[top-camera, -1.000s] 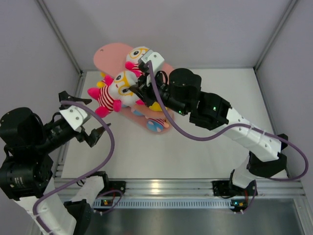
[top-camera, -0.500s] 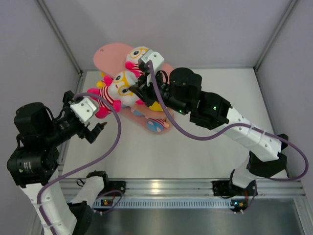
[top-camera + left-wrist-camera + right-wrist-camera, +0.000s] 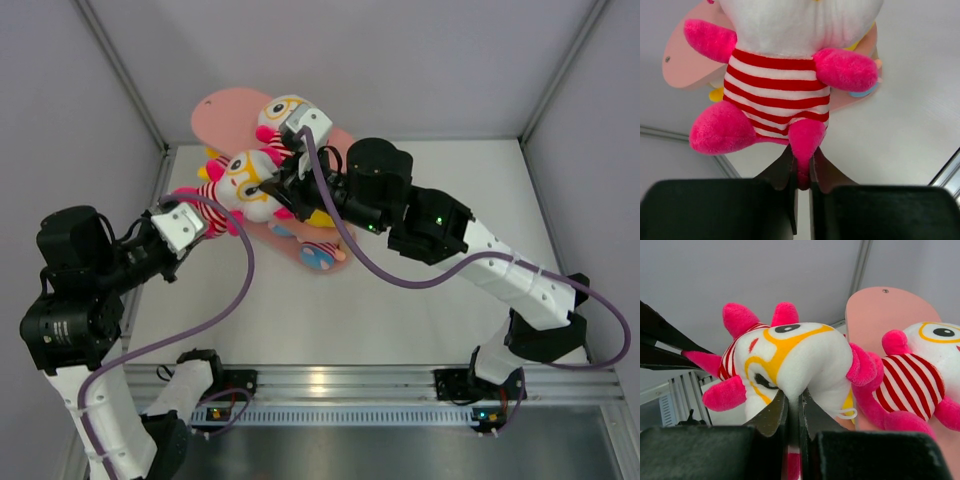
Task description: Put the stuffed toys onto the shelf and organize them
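Note:
A pink-limbed stuffed toy point(image 3: 240, 180) with yellow glasses and a red-white striped shirt hangs in the air beside the pink shelf point(image 3: 225, 105). My right gripper point(image 3: 794, 402) is shut on the white plush of its face point(image 3: 790, 355). My left gripper point(image 3: 803, 172) is shut on one pink leg of the same toy point(image 3: 780, 95), coming from the side of its feet. A second toy of the same kind point(image 3: 280, 112) lies on the shelf's top board, also seen in the right wrist view point(image 3: 920, 375). Another toy point(image 3: 318, 252) lies on a lower board, partly hidden by the right arm.
The shelf stands at the table's back left, near the left wall and a corner post point(image 3: 120, 70). A lower oval board point(image 3: 685, 65) shows behind the held toy. White tabletop point(image 3: 400, 320) stretches in front and to the right.
My left gripper moved up and right to the hanging toy and shut on its pink leg. The toy shifted slightly left. The right gripper kept its hold.

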Controlling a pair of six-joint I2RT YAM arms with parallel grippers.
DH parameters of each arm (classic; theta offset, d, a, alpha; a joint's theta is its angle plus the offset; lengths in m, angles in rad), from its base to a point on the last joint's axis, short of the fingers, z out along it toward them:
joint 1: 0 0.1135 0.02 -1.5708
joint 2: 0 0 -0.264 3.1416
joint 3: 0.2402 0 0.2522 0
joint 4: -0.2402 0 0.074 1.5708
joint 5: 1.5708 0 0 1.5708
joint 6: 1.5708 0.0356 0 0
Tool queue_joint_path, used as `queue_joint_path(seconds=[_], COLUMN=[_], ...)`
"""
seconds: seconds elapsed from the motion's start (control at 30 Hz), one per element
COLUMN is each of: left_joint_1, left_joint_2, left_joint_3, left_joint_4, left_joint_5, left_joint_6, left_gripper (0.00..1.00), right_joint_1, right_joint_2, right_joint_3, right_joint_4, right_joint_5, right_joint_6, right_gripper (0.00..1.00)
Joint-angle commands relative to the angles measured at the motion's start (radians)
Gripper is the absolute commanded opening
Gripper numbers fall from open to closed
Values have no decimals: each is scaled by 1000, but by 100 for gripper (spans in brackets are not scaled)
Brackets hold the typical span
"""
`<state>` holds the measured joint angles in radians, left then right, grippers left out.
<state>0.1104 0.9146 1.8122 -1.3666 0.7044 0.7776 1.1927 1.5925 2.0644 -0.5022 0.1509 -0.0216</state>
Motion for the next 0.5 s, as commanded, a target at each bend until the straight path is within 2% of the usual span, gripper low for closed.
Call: queue_joint_path(seconds=[0.0,0.07,0.17,0.2,0.23,0.3,0.33,0.4,0.47], left_joint_1=[0,-2,0,0,0,-2,-2,0,0], left_joint_2=[10,23,32,38,40,46,49,56,76], left_joint_3=[16,51,76,79,78,73,73,70,73], left_joint_4=[-101,-68,9,33,69,174,202,275,314], left_joint_5=[73,96,124,122,97,48,-12,-52,-100], left_joint_6=[-1,-67,-179,-217,-321,-438,-537,-610,-679], left_gripper=[2,0,0,0,0,0,0,0,0], right_joint_1=[-12,-12,-19,-28,-38,-60,-67,-88,-102], right_joint_2=[-31,-26,7,20,35,89,105,136,132], right_joint_3=[30,36,68,82,121,205,233,281,280], right_joint_4=[50,42,21,18,19,17,16,24,59], right_joint_5=[-33,-36,-66,-73,-89,-91,-91,-70,-44], right_joint_6=[5,-9,-49,-60,-64,-75,-80,-93,-95], right_gripper=[0,0,13,14,17,43,66,87,99])
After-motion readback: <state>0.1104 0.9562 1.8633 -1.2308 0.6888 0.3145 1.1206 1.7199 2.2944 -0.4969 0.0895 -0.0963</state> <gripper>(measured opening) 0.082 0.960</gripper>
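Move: Both hands share the striped pink toy: its middle is about 5 cm ahead of the left hand, 7 right and 5 above, and some 8 cm left of the right hand and 1 ahead. The shelf top's free end lies roughly 23 cm ahead of the left hand, 5 right, 9 below. From the left hand, the seated pink toy is 16 ahead and 17 right, about level; a yellow toy is 19 ahead, 5 right, 19 below. The left fingers, already around the pink toy's foot, finish closing in a tight pinch as the right fingers open wide and let go of its head. The left hand rises about 3 cm, easing back and right before turning forward, its left side rolling down some 20 degrees. After a brief hold, the right hand lifts about 4 cm and goes 3 cm forward. ##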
